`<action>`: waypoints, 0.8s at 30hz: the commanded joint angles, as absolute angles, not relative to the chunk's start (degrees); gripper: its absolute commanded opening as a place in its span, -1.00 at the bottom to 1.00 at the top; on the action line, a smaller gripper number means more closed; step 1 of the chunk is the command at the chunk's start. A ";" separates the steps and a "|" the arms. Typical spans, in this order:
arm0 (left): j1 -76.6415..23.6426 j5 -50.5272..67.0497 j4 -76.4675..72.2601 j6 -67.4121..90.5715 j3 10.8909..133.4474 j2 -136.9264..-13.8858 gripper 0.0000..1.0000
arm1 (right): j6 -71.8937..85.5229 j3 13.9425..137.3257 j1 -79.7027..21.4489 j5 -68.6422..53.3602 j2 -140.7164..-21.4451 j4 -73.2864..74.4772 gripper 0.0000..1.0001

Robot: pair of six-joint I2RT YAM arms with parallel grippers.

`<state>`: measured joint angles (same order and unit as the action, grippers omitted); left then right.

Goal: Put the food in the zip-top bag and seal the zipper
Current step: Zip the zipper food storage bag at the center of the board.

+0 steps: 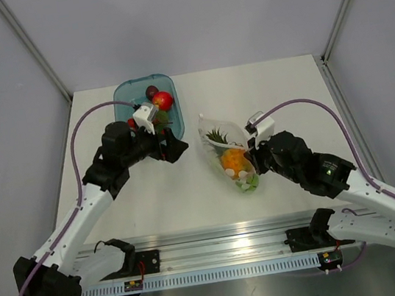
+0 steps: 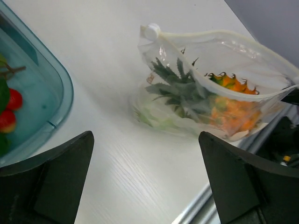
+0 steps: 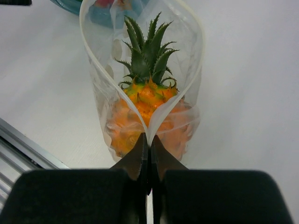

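Note:
The clear zip-top bag (image 1: pixel 221 144) is held up over the white table, mouth open. In it are an orange bumpy fruit (image 1: pixel 234 159) with spiky green leaves and pale green pieces. My right gripper (image 1: pixel 254 156) is shut on the near end of the bag's zipper. In the right wrist view the zipper (image 3: pixel 93 60) loops open from the closed gripper (image 3: pixel 148 140) around the orange fruit (image 3: pixel 147 100). My left gripper (image 1: pixel 171 147) is open and empty, between tray and bag. The left wrist view shows this gripper (image 2: pixel 145 140), the bag (image 2: pixel 233 60) and its white slider (image 2: pixel 151 31).
The translucent blue tray (image 1: pixel 124 93) at the back left holds a red fruit (image 1: pixel 163 99), a dark one (image 1: pixel 151 91) and small red pieces (image 2: pixel 9 107). A metal rail (image 1: pixel 220 249) runs along the near table edge. Grey walls enclose the table.

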<state>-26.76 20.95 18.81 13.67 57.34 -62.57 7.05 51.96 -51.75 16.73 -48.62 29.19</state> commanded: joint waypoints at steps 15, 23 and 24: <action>-22.59 54.47 -26.36 2.63 52.55 -84.01 0.64 | 5.54 52.12 -50.89 12.66 -48.25 27.94 -1.00; -22.41 63.89 -38.57 12.90 58.62 -93.68 0.17 | 5.80 52.56 -50.89 13.01 -46.58 30.85 -1.00; -22.50 65.20 -40.32 16.66 58.88 -95.17 0.03 | 5.80 52.56 -50.89 13.01 -46.67 30.85 -1.00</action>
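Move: The zipper slider, at the free far corner of the bag's open mouth, stands about 7 cm ahead of the left hand and 8 cm to its right, some 4 cm lower. The pineapple in the bag is roughly 16 cm right, 5 cm back and 11 cm below; the blue tray's middle is about 12 cm ahead, 7 cm left and 17 cm below. From the right hand, already pinching the mouth's near corner, the slider lies around 14 cm ahead and 12 cm left, about level. Down first, quickly by about 6 cm, then rightward some 8 cm and forward about 5 cm, the left hand swings in towards the zipper slider, rising slightly at the end. The wrist turns clockwise roughly 30 degrees until the fingers point nearly straight right, and the wide-open fingers close partway. The right hand keeps its pinch on the bag's near corner, drifting barely a centimetre. ##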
